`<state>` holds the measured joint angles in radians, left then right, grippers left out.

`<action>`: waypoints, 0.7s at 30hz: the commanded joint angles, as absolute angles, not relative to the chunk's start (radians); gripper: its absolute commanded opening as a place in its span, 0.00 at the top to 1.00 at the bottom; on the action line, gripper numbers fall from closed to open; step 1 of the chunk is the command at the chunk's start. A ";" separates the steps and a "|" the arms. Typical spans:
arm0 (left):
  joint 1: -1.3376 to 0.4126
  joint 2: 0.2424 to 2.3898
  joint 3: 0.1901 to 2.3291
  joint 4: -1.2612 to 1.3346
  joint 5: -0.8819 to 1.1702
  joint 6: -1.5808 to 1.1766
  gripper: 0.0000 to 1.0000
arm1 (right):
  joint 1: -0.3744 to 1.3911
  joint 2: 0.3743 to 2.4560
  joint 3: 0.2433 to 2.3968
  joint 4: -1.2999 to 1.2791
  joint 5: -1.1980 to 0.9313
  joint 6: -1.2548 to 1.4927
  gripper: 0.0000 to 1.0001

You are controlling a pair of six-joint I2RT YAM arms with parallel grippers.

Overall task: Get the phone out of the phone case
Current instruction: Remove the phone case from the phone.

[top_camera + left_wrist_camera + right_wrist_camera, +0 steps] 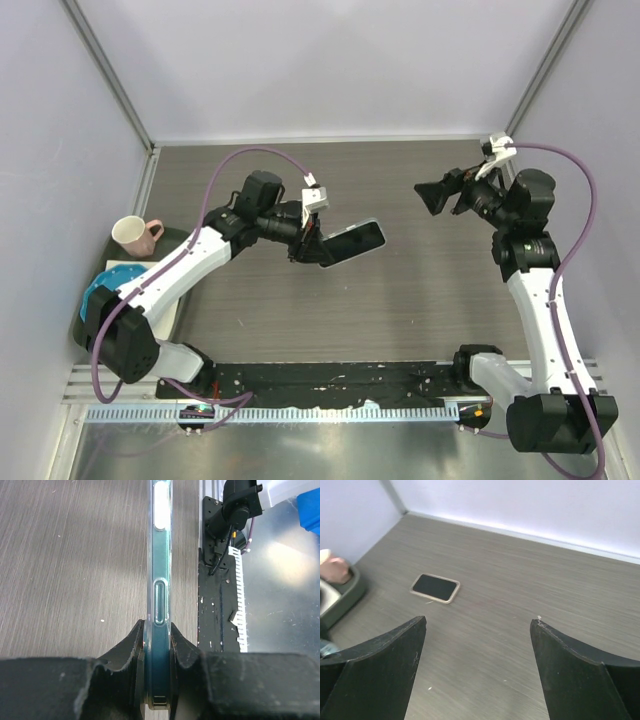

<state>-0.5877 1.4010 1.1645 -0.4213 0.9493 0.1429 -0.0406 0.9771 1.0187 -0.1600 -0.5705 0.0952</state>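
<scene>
A teal phone (161, 660) in a clear phone case (152, 555) is held edge-on in the left wrist view, above the table. My left gripper (157, 630) is shut on its lower end, one finger against each flat face. From above, the phone (352, 241) sticks out to the right of the left gripper (318, 242), tilted, near the table's middle. My right gripper (428, 196) hangs open at the right, apart from the phone, with nothing between its fingers (385, 655). A dark flat rectangle with a pale rim (435, 587) shows in the right wrist view; it is the phone held by my left gripper.
A pale pink mug (133, 236) stands at the left edge beside a blue object (100, 285) on a dark tray (82, 312). A black strip (330, 378) and white toothed rail (330, 413) run along the near edge. Grey walls enclose the table.
</scene>
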 commanded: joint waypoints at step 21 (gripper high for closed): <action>-0.588 1.384 1.146 -0.268 1.150 0.080 1.00 | 0.189 1.039 0.940 0.058 -1.055 0.184 0.50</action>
<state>-0.5865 1.4010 1.1370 -0.3752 1.0397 0.1020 0.1848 1.0393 0.9310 0.0078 -1.0359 0.1825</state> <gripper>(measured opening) 0.200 0.549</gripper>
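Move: The cased phone is gripped in the left fingers at one end, its middle about 7 cm right of the left hand, 3 cm ahead and 2 cm below. From the right hand the same middle lies some 19 cm left, 10 cm back and 12 cm lower. The white phone, flat on the table, is roughly 24 cm ahead of the left hand, 11 cm left and 22 cm below. Right hand swings 12 cm left, 8 cm back towards the cased phone's free end, turning counter-clockwise, fingers half closing. ##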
